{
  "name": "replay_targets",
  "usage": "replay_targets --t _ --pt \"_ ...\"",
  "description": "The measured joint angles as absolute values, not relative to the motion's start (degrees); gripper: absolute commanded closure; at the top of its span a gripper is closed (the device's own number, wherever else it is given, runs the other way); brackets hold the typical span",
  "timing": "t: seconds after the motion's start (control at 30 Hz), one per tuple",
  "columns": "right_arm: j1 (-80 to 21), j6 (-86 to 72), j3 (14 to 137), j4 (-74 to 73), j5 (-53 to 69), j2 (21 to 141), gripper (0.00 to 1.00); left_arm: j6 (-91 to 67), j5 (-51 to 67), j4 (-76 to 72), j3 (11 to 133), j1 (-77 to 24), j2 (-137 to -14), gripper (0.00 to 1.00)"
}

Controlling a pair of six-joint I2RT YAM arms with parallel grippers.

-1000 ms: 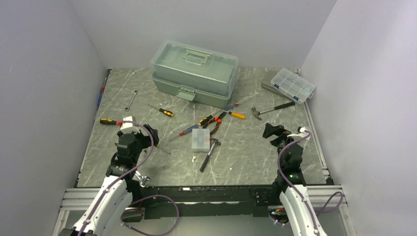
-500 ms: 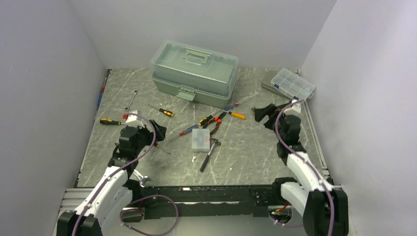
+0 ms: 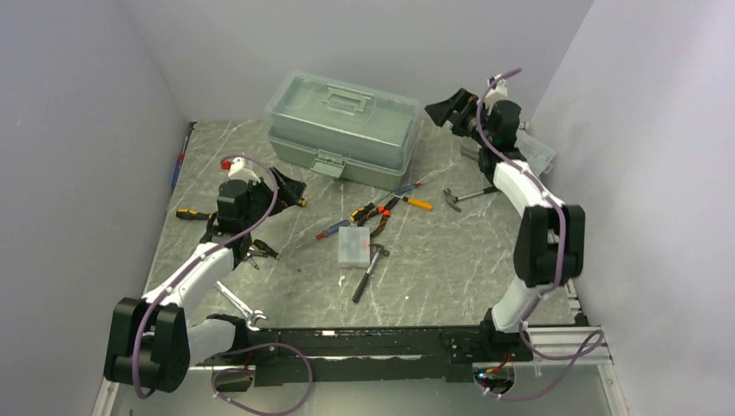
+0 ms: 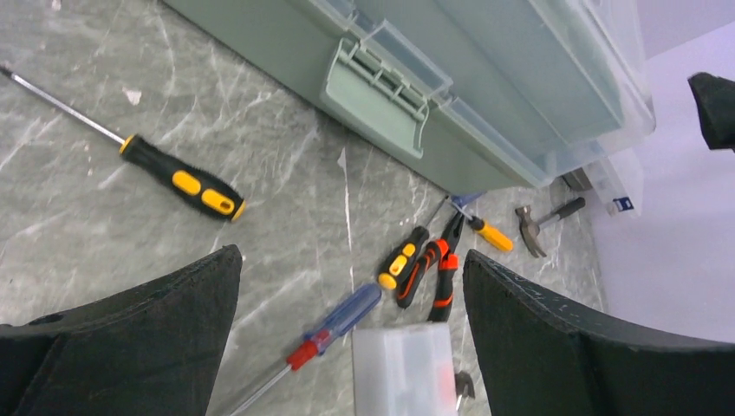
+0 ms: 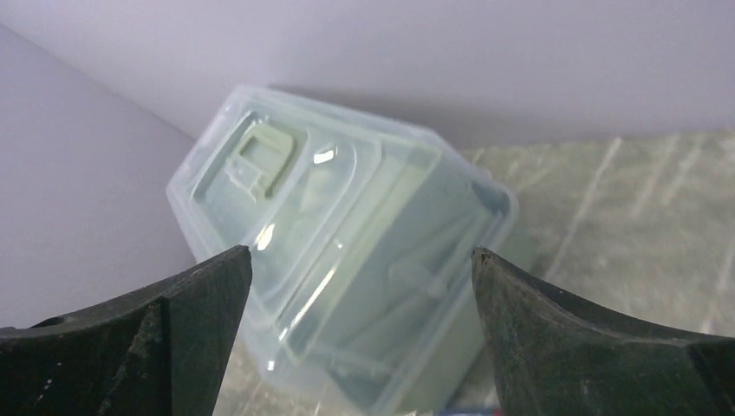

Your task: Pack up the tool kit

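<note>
The tool kit [image 3: 342, 130], a sage-green box with a clear lid, stands shut at the back centre, its front latch [image 4: 377, 82] down. My left gripper [image 3: 290, 189] hovers open over the table in front of its left half, with nothing between its fingers. In the left wrist view the box [image 4: 485, 95] fills the top, beyond the gripper [image 4: 351, 256]. My right gripper [image 3: 442, 111] hangs open in the air just off the box's right end. Its wrist view looks down on the lid [image 5: 347, 260] past the empty gripper [image 5: 360, 253].
Tools lie loose in front of the box: a black-yellow screwdriver [image 4: 182, 184], a blue-red screwdriver [image 3: 332, 230], pliers [image 3: 381, 212], two hammers [image 3: 368, 270] [image 3: 472, 194], two wrenches [image 3: 230, 176] [image 3: 238, 305]. A small translucent case [image 3: 353, 246] sits mid-table. A clear organizer [image 3: 537, 156] lies behind the right arm.
Both arms have stretched away from the near edge. The right gripper rose to the box's right end. The left gripper moved up toward the box's front.
</note>
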State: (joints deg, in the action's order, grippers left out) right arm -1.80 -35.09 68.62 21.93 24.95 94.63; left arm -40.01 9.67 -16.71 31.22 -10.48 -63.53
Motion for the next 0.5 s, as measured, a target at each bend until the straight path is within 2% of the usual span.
replay_targets --t 0.23,0.5 --pt "-1.89 -36.23 90.28 19.42 30.44 113.84 0.04 -39.86 8.84 -16.23 40.49 -10.11 -69.93 0.01" --pt "-2.33 -36.64 113.36 14.35 37.69 132.97 0.06 -40.16 8.78 -17.45 43.09 -5.67 -72.2 0.01"
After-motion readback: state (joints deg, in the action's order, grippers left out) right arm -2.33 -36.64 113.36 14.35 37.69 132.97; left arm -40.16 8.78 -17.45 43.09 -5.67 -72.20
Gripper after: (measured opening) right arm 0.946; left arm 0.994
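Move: The tool box's middle lies about 10 cm ahead of the right gripper, 21 cm to its left and 18 cm below. An orange-handled screwdriver is roughly 9 cm back, 5 cm left, and a claw hammer 5 cm back, 14 cm right, both some 27 cm below. From the left gripper the tool box's middle is about 25 cm ahead, 12 cm right and 8 cm below; a black-yellow screwdriver lies 9 cm ahead, 5 cm left, 17 cm below. Drive the right gripper quickly forward, about 13 cm along the tool box's right end towards the lid's far right corner, drifting left and sinking some 4 cm while turning about 13 degrees counter-clockwise. Bring the left gripper forward and up about 5 cm each, towards the tool box, easing left at the end. Keep both grippers wide open. ##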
